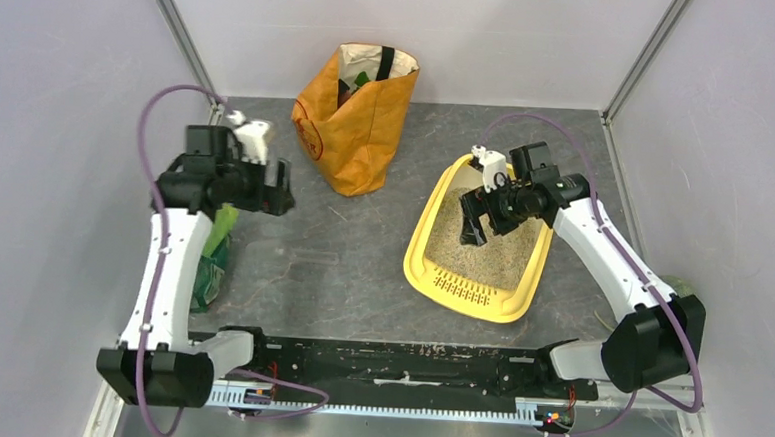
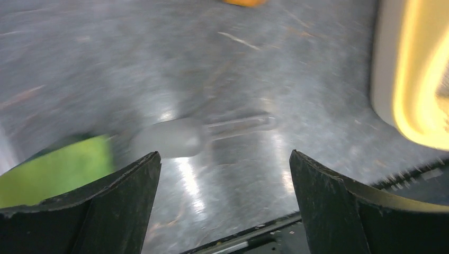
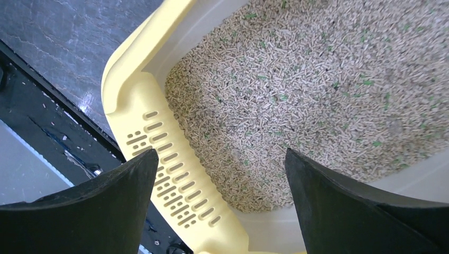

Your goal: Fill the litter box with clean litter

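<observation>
The yellow litter box (image 1: pixel 431 276) lies right of centre, its slotted lip (image 3: pixel 169 174) toward the arm bases. Beige litter (image 1: pixel 492 249) with green specks covers its floor, and in the right wrist view the litter (image 3: pixel 317 90) shows as small pellets. My right gripper (image 1: pixel 473 226) hovers open and empty over the box, jaws spread above the lip end (image 3: pixel 219 169). My left gripper (image 1: pixel 280 188) is open and empty above the table at the left (image 2: pixel 225 174). The green litter bag (image 1: pixel 216 255) lies under the left arm and shows blurred in the left wrist view (image 2: pixel 58 169).
An orange shopping bag (image 1: pixel 354 117) stands at the back centre. A clear plastic scoop (image 2: pixel 180 137) lies on the grey table beside the green bag. The black base rail (image 1: pixel 396 364) runs along the near edge. Walls close in at left and right.
</observation>
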Tool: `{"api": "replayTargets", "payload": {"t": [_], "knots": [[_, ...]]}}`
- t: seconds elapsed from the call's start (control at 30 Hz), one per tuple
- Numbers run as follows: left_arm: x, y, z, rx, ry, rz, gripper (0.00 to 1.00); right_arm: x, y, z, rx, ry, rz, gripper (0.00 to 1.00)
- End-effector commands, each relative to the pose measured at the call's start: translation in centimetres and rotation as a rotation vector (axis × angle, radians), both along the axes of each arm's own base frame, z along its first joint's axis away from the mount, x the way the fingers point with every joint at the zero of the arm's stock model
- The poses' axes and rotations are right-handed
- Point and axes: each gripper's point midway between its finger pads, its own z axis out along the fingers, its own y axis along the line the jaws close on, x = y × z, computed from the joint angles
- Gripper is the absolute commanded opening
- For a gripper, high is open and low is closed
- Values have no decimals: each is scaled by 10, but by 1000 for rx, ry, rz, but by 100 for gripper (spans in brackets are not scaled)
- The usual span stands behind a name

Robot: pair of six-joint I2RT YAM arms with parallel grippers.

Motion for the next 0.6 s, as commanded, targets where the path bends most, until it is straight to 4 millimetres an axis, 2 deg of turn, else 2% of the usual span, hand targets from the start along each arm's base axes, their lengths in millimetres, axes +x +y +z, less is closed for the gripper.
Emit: {"api": "replayTargets", "payload": {"t": [0.0,0.03,0.07,0.13,0.23,0.43,0.5,0.57], "knots": [[-15,86,39,189,-56,231,98,8,4,31,7,-83,83,97],[-21,99,40,193,-29,245,98,8,6,34,10,-90,93,97],[-29,102,40,190,-1,216,97,9,8,36,13,-97,105,97],[-41,91,40,186,3,77,97,10,12,39,18,-108,131,97],[-46,81,31,182,24,-61,98,13,20,41,25,-104,151,97],[-44,67,14,204,8,-339,96,16,27,43,23,-98,181,97],[-33,70,16,225,-22,-335,95,15,29,44,23,-98,187,97],[-19,82,28,258,-28,-252,95,13,29,43,19,-93,191,97]]}}
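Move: The litter bag lies about 16 cm to the left hand's left, 4 cm nearer the base and 17 cm below; the clear scoop is almost under that hand, 22 cm down and 1 cm back. The orange bag stands about 18 cm ahead of the left hand and 11 cm to its right, its middle 8 cm below. From the right hand, the litter bag is about 51 cm left and 2 cm back, while the litter box's middle is 3 cm ahead and 11 cm below. Towards the litter bag, touching nothing, the left hand swings quickly left about 10 cm while rising some 5, then draws back about 4 cm towards the base, sinks again and eases a little right; its wrist turns counter-clockwise, then swings back clockwise past its start, fingers wide open. The open right hand lifts about 3 cm clear above the litter box, drifting left. ##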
